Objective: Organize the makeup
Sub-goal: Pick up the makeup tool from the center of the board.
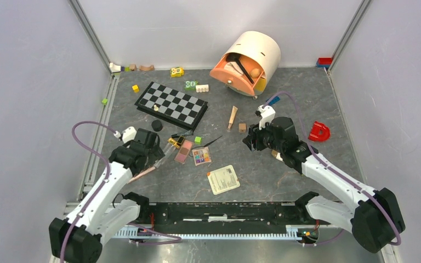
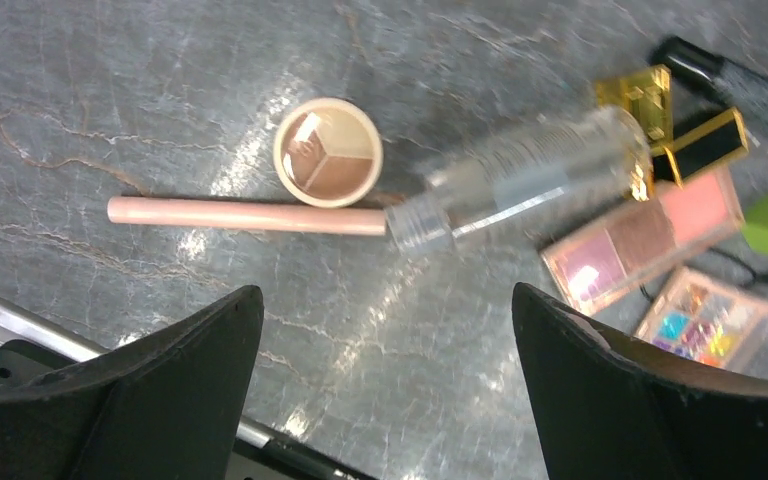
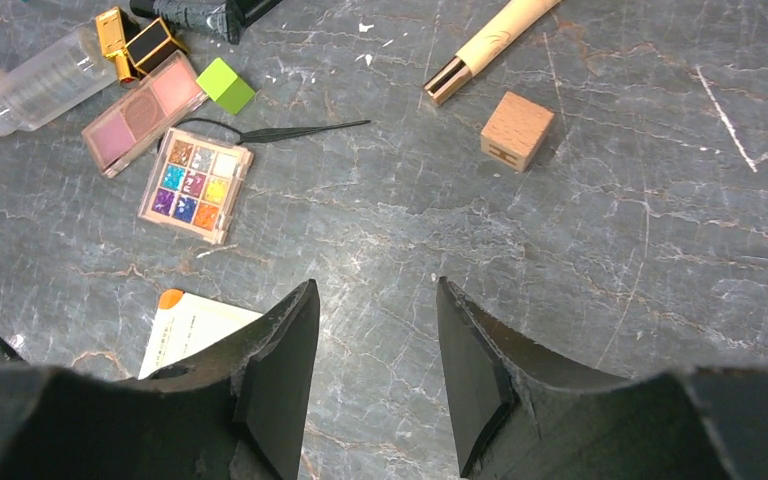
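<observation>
The makeup lies in a loose cluster at the centre left of the table. In the left wrist view a round peach compact [image 2: 328,152] touches a pink pencil [image 2: 245,214], with a clear tube [image 2: 520,178] beside them. Further right are a pink palette [image 2: 645,238], a multicolour palette [image 2: 708,318] and a gold-and-black lipstick [image 2: 700,140]. My left gripper [image 2: 388,300] hovers wide open just short of the pencil, with nothing between its fingers. My right gripper [image 3: 375,290] stands open over bare table. It is right of the multicolour palette [image 3: 196,183] and near a thin black brush [image 3: 290,130] and a beige tube [image 3: 490,42].
A chessboard [image 1: 171,104] lies behind the cluster. A tipped peach round case [image 1: 246,63] with items inside sits at the back. A wooden cube [image 3: 516,130], a green cube [image 3: 226,85], a white card [image 1: 223,179], a red piece [image 1: 319,132] and toy bricks [image 1: 177,72] are scattered about.
</observation>
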Tool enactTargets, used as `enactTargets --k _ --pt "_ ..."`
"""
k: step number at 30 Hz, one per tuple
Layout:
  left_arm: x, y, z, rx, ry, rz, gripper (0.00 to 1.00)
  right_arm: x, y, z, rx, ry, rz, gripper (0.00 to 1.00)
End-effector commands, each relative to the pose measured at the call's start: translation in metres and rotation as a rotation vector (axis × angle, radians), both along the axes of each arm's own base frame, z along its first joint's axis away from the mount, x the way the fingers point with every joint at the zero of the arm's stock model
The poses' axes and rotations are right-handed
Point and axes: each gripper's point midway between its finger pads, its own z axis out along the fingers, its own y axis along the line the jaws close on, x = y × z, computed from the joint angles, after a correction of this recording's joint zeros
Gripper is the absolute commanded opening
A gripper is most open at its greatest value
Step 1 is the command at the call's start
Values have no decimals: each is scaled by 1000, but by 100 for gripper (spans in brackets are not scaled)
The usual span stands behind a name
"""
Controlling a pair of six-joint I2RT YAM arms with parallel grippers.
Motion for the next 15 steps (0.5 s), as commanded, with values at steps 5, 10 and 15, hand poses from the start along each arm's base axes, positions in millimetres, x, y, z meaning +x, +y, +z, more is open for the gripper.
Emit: enactTargets --k 5,10,15 --pt "37 28 -20 3 -40 102 100 -4 10 8 27 -7 61 55" --pt "52 38 -23 68 -36 100 100 -5 10 11 23 -8 64 56" --pt "45 40 -41 52 -14 154 100 -5 9 11 21 -7 60 56"
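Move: From the left hand, the round compact, the makeup tool it seems to be going for, lies about 5 cm ahead, 5 cm to the left and roughly 8 cm below. The pink stick's middle is some 4 cm nearer the base than the compact and 1 cm farther left. The clear bottle lies about 8 cm ahead of the hand and 3 cm to its right. From the right hand, the compact is some 42 cm left, 3 cm back and 12 cm below. Bring the open left gripper forward, down and left over the table towards the round compact, roughly 6 cm in all: sink and swing left first, then ease into a mostly forward reach as the leftward travel dies out. Turn the hand about 5 degrees counter-clockwise, keep the fingers wide open, and don't touch anything yet. ##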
